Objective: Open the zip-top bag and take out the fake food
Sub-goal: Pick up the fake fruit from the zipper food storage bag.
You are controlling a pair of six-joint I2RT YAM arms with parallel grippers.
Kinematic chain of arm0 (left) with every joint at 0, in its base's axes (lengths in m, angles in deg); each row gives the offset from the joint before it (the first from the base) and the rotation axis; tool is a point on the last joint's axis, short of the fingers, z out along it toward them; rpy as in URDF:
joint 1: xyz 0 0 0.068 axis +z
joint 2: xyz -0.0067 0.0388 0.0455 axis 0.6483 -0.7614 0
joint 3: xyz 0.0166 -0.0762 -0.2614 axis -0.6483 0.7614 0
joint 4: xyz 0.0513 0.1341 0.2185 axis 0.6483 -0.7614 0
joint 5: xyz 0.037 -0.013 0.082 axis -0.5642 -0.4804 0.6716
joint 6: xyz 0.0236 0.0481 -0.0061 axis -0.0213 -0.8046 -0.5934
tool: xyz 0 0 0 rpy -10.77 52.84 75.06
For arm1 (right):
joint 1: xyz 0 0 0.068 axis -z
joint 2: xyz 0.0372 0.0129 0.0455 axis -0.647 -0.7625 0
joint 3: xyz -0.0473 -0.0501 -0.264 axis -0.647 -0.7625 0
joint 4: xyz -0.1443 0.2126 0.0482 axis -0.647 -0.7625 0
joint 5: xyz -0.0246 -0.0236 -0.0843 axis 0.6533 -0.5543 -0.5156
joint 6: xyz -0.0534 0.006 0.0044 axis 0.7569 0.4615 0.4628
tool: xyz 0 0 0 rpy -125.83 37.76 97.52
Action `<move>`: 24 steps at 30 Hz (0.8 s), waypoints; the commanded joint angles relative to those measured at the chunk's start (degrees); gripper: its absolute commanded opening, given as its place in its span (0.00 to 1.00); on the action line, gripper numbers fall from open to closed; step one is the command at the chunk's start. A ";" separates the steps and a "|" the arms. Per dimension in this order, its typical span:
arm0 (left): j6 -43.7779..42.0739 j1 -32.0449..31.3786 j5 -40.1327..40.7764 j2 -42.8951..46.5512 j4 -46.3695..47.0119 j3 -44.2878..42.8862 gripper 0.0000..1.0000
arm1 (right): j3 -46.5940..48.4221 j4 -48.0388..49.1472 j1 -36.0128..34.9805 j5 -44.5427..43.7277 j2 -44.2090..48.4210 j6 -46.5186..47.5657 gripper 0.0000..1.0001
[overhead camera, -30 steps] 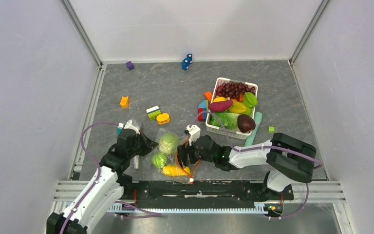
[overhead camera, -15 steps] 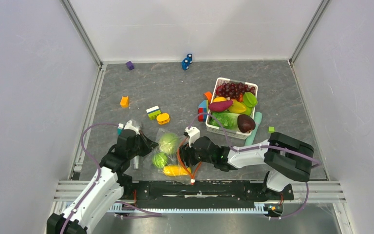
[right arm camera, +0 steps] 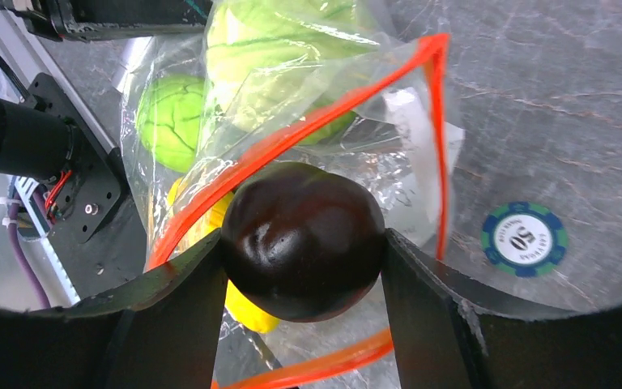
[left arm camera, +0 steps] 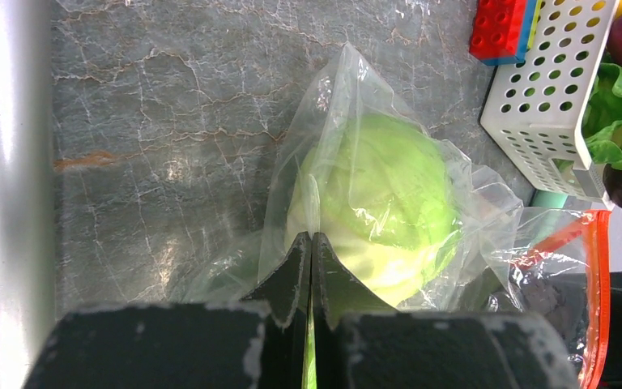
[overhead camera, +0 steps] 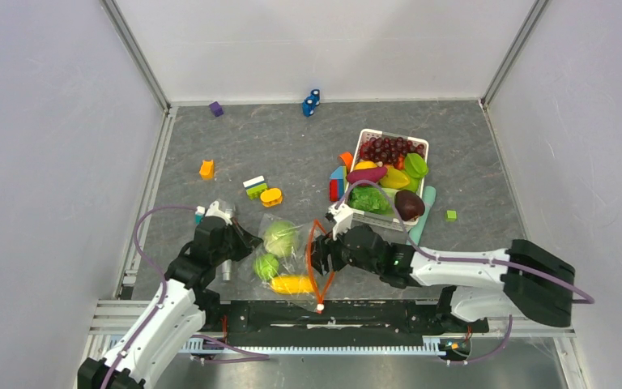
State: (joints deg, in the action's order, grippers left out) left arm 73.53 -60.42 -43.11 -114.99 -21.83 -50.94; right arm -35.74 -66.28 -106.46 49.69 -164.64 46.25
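Observation:
The zip-top bag point(overhead camera: 285, 258) lies near the front edge, its red-orange zipper strip point(right arm camera: 316, 121) gaping open. Inside it are a pale green cabbage point(left arm camera: 381, 207), a round green fruit point(right arm camera: 170, 109) and a yellow corn cob point(overhead camera: 291, 284). My right gripper point(right arm camera: 304, 243) sits at the bag's mouth, shut on a dark purple eggplant point(right arm camera: 304, 235). At the bag's left edge my left gripper point(left arm camera: 312, 239) is shut on a fold of the clear plastic, just left of the cabbage.
A white slatted basket point(overhead camera: 364, 217) behind the right gripper holds grapes, lettuce, a magenta sweet potato point(overhead camera: 366, 174) and another eggplant. Coloured blocks point(overhead camera: 255, 187) lie scattered over the grey mat. A blue poker chip point(right arm camera: 525, 239) lies right of the bag. The metal rail point(overhead camera: 332, 312) runs along the front.
My right gripper has closed on the eggplant and drawn back a little to the right, still at the bag's mouth. The zipper loop has become narrower. The left gripper has held still.

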 commanded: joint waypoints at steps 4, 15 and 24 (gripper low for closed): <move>1.17 -0.15 0.15 0.28 -0.95 -0.59 0.02 | -2.33 -8.92 2.78 -2.18 12.14 1.11 0.63; 1.26 -0.10 0.44 0.79 -1.06 -0.49 0.02 | 11.48 -27.18 16.84 0.84 21.16 8.81 0.60; 1.25 -0.07 0.42 0.73 -1.06 -0.77 0.02 | 26.29 -39.30 29.58 -2.80 13.21 18.23 0.58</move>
State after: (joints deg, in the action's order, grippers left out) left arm 73.53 -60.42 -42.94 -114.44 -22.49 -50.94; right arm -13.82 -99.22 -81.13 48.38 -148.21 59.10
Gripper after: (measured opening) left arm 0.029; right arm 0.690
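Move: The white fruit basket I'm taking the dark fruit to is centred about 20 cm ahead of my right hand, 18 cm to its right and 5 cm lower. The red-blue blocks lie some 17 cm ahead and 6 cm right; the poker chip is about 2 cm ahead and 5 cm right. In the bag, the corn is 8 cm back and 7 cm left. From my left hand the basket is roughly 15 cm ahead, 33 cm right. Keeping the dark fruit pinched, I draw my right hand away from the bag's orange-edged mouth, first to the right and rising, then speeding up forward and up towards the basket: about 12 cm right, 12 cm forward and 15 cm up in all, swinging some 20 degrees clockwise. My left hand stays put, still pinching the bag's film beside the cabbage. ##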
